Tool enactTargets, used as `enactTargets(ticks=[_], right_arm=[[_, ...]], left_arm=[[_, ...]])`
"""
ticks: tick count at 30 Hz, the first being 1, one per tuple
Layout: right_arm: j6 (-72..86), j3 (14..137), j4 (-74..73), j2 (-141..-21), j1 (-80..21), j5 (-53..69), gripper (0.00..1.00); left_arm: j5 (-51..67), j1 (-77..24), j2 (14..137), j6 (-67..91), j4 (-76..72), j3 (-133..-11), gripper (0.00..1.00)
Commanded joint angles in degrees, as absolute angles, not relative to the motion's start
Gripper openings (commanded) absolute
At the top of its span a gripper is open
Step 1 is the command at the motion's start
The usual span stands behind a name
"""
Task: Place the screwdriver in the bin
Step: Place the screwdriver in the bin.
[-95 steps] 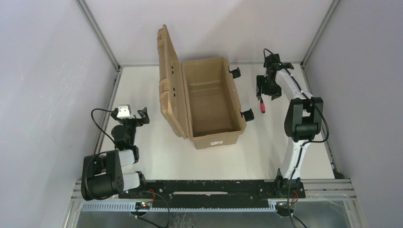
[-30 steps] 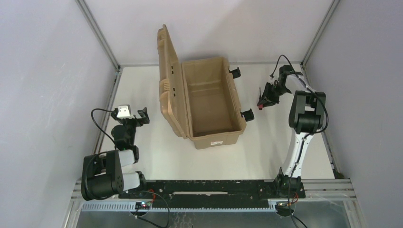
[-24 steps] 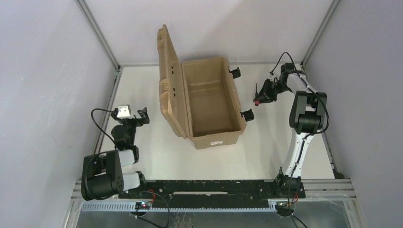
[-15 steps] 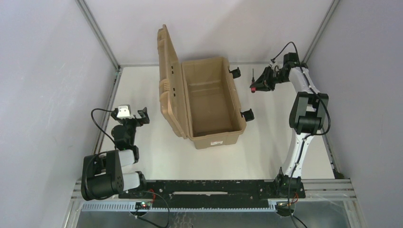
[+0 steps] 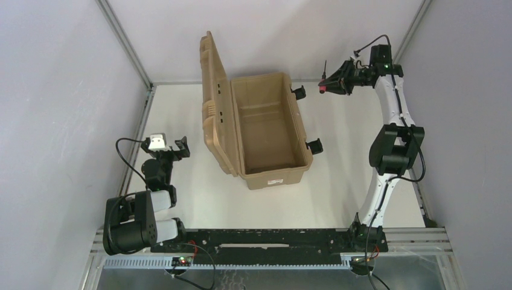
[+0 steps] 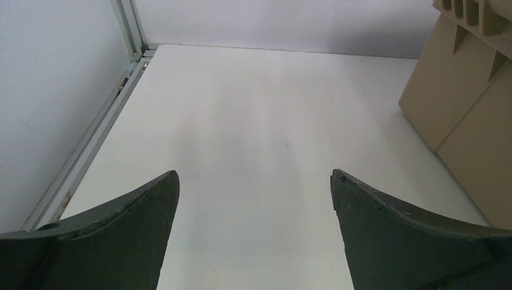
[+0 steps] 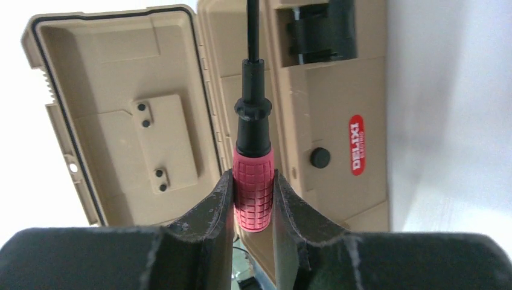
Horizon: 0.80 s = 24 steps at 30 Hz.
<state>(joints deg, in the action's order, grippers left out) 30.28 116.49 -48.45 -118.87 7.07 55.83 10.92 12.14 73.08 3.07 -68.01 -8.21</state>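
The bin point(image 5: 264, 130) is a tan case standing open at the middle back, its ribbed lid point(image 5: 211, 96) upright on the left; it also shows in the right wrist view point(image 7: 326, 103). My right gripper point(image 5: 331, 83) is shut on the screwdriver point(image 7: 253, 181) by its red handle, held in the air to the right of the bin's far right corner, shaft pointing away. The screwdriver also shows in the top view point(image 5: 325, 84). My left gripper point(image 5: 164, 147) is open and empty over bare table left of the bin; its fingers point(image 6: 127, 223) stand wide apart.
Black latches point(image 5: 314, 146) stick out from the bin's right side. Metal frame rails point(image 5: 130, 48) and grey walls close in the white table point(image 5: 199, 193). A corner of the bin point(image 6: 465, 109) shows at the right of the left wrist view.
My right gripper has lifted the screwdriver off the table and carried it up and toward the back, beside the bin's far right corner. The left arm has not moved.
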Motion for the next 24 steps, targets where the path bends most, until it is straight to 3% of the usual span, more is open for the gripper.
enactTargets(ticks=[1, 24], right_arm=[[36.80, 121.42, -48.43, -114.28, 5.76, 56.32, 0.12], [38.77, 137.58, -62.15, -116.26, -13.31, 29.28, 0.09]], left_arm=[[11.52, 12.22, 72.68, 3.34, -69.53, -7.06, 1.00], [11.43, 12.12, 72.72, 3.33, -69.55, -7.10, 1.00]])
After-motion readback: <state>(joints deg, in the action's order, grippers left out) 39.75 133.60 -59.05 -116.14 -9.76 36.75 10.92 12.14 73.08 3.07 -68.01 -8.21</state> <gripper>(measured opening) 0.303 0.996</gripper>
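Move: About 17 cm to the left of the right hand, 7 cm nearer the base and some 16 cm below lies the middle of the open bin, where the held screwdriver is to go. Its far latch sits 7 cm left and 4 cm ahead of this hand, its near latch 2 cm left and 15 cm back, and the raised lid 31 cm left and 8 cm back. From the idle left hand, the bin is 36 cm right and 6 cm ahead. Rising some 7 cm first while already drifting left, the right hand then levels off and sweeps on left towards the bin, about 11 cm in all, easing a little back towards the base. It keeps the screwdriver pinched by its red handle throughout, the fingers tipping slightly further down late in the sweep. ##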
